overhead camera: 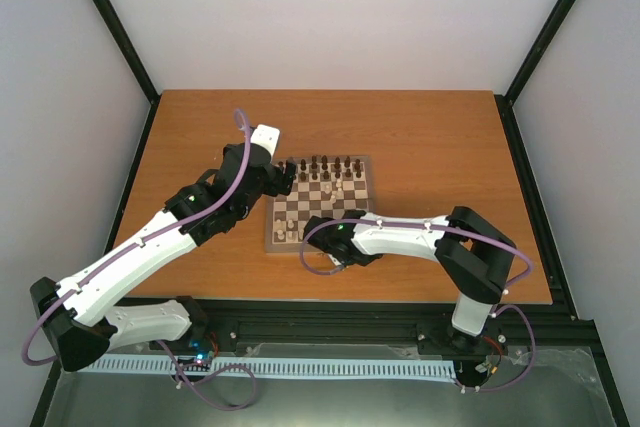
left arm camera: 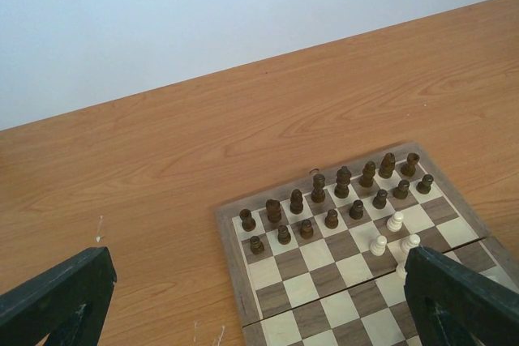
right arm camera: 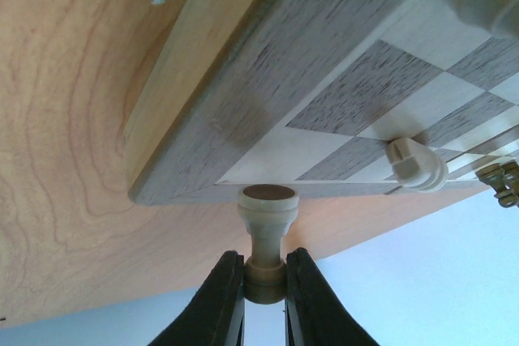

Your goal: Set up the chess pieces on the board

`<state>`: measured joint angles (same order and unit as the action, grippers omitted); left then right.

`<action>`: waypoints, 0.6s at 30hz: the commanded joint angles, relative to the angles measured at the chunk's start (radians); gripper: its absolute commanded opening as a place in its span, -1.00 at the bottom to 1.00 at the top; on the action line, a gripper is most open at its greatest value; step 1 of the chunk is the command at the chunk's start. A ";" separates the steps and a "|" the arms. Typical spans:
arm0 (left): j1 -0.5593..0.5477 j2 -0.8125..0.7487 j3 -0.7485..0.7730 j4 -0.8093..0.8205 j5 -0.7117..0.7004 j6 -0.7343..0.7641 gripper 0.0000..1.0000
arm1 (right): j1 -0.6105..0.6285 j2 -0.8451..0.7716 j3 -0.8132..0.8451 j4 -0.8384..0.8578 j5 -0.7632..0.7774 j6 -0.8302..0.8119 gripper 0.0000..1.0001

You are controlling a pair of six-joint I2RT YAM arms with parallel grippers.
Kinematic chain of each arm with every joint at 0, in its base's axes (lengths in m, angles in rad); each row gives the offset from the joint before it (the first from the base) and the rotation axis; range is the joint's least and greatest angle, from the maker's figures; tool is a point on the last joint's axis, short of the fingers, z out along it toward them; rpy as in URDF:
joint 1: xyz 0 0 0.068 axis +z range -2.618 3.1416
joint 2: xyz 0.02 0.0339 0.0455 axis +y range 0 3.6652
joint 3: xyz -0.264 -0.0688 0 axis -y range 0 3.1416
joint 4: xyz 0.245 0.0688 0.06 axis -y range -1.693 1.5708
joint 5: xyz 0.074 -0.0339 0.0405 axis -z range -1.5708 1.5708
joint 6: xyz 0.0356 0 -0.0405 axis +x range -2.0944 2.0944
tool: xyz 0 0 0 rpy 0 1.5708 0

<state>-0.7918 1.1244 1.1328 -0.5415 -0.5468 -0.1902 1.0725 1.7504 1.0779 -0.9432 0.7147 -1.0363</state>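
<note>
The board [overhead camera: 272,244] lies mid-table, and the dark chess pieces [overhead camera: 325,165] fill its two far rows. A few cream pieces [overhead camera: 337,187] stand near its middle. My right gripper [right arm camera: 265,277] is shut on the head of a cream piece [right arm camera: 268,220]. That piece's round base faces a pale corner square of the board [right arm camera: 268,79], at the near edge. Another cream piece [right arm camera: 415,164] stands on the board close by. My left gripper [left arm camera: 259,318] hangs open over the board's far left part [left arm camera: 324,253], nothing between its fingers [left arm camera: 57,297]. Dark pieces [left arm camera: 340,192] and cream pieces [left arm camera: 395,221] show ahead of it.
The orange wooden table [overhead camera: 430,137] is walled by pale panels with black frame posts [overhead camera: 115,27]. A black rail [overhead camera: 330,322] carries both arm bases along the near edge. More cream pieces [overhead camera: 290,230] stand near the board's front left.
</note>
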 commanded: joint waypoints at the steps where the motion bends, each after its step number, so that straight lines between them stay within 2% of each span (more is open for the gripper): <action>1: 0.006 -0.011 0.028 0.003 -0.004 0.015 0.99 | 0.011 0.020 0.000 0.018 0.030 -0.019 -0.72; 6: 0.006 -0.010 0.029 0.002 -0.004 0.017 0.99 | 0.011 0.009 0.005 0.033 0.009 -0.022 -0.44; 14: 0.006 -0.006 0.027 0.003 0.000 0.018 0.99 | 0.010 -0.028 0.036 -0.006 -0.062 0.009 -0.32; 18: 0.006 -0.009 0.027 0.002 0.002 0.017 0.99 | -0.017 -0.093 0.066 -0.055 -0.151 0.035 -0.24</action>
<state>-0.7918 1.1244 1.1328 -0.5415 -0.5461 -0.1860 1.0714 1.7409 1.0939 -0.9386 0.6487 -1.0306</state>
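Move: The right hand pinches the white rook's head over the board's near-right corner square, which lies about 3 cm straight below. The board's outer corner is roughly 3 cm back and 3 cm to the right; another white piece stands some 5 cm left, level with it on the near row, and a white pawn about 4 cm ahead, 1 cm left. From the left hand, the corner square lies about 7 cm back, 13 cm right and 27 cm below. The right fingers open and let go of the rook over the near-right corner square, easing about 1 cm left. ##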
